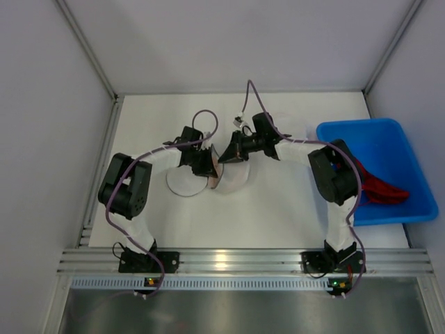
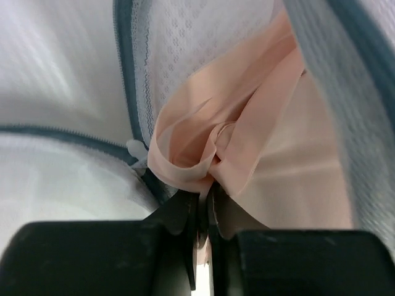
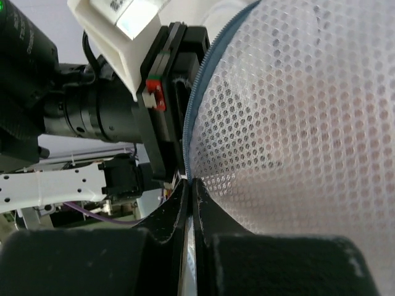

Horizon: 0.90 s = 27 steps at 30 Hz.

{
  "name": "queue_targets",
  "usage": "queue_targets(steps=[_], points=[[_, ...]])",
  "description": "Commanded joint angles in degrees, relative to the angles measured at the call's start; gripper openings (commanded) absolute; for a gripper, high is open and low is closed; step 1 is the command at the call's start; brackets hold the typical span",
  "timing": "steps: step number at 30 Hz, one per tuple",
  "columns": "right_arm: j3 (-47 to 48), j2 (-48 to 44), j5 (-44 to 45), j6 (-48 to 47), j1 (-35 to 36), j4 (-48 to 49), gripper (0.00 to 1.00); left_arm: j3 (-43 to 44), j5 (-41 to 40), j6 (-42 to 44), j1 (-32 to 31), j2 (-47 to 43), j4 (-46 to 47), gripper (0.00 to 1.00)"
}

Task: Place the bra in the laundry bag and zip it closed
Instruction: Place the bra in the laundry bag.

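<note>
The peach-pink bra [image 2: 247, 123] hangs bunched in the mouth of the white mesh laundry bag [image 2: 185, 43], between its blue-grey zipper edges [image 2: 126, 74]. My left gripper [image 2: 205, 188] is shut on a fold of the bra, right beside the white zipper pull [image 2: 137, 150]. My right gripper [image 3: 191, 182] is shut on the bag's edge, pinching the mesh [image 3: 296, 111] next to the zipper tape [image 3: 199, 86]. From above, both grippers [image 1: 208, 169] [image 1: 224, 156] meet at mid-table over the bag [image 1: 182, 184], and a sliver of pink bra [image 1: 217, 174] shows between them.
A blue bin [image 1: 389, 139] holding a red cloth [image 1: 382, 186] stands at the table's right side, by the right arm's elbow. The left arm's wrist camera [image 3: 74, 105] sits close to the right gripper. Grey walls enclose the white table [image 1: 278, 216].
</note>
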Motion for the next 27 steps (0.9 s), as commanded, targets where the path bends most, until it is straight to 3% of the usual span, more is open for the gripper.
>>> queue_targets(steps=[1, 2, 8, 10, 15, 18, 27], points=[[-0.4, -4.3, -1.0, -0.4, -1.4, 2.4, 0.0, 1.4, -7.0, -0.4, 1.9, 1.2, 1.6, 0.12], [-0.4, -4.5, -0.8, -1.0, -1.9, 1.9, 0.0, 1.6, -4.9, 0.9, 2.2, 0.7, 1.5, 0.15], [-0.3, -4.5, 0.7, -4.4, -2.5, -1.5, 0.0, 3.9, -2.1, 9.0, 2.1, -9.7, -5.7, 0.63], [-0.7, -4.6, 1.2, -4.9, -2.5, -1.9, 0.0, 5.1, -3.6, 10.7, 2.4, -14.5, -10.2, 0.71], [-2.0, -5.2, 2.2, -5.4, -3.0, -2.2, 0.0, 4.4, -10.3, 13.0, 8.9, -23.0, -18.1, 0.74], [-2.9, -6.0, 2.2, -5.6, -3.3, -2.0, 0.0, 2.1, -15.9, 17.3, 14.7, -23.4, -22.2, 0.73], [-3.6, -6.7, 1.9, -6.8, -3.6, -2.7, 0.0, -0.9, -11.9, 17.0, 21.7, -14.8, -18.9, 0.74]])
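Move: The bra is already in the left fingers, its bulk only about 2 cm to their right at the same height; the middle of the laundry bag lies some 6 cm right, level ahead and in height. The bag's lid lies flat, centred about 9 cm left, 2 cm back and slightly below. From the right gripper, already shut on the zip rim, the bag's middle is roughly 4 cm back, 3 cm right and 6 cm below. Open the left gripper wide to let go of the bra in the bag's mouth, lift it out about 12 cm and swing it roughly 18 cm left across the lid, then sink some 8 cm beside the lid's left edge with the fingers still open. Keep the right gripper shut on the zip rim and draw it about 3 cm right, ending slightly lower. ##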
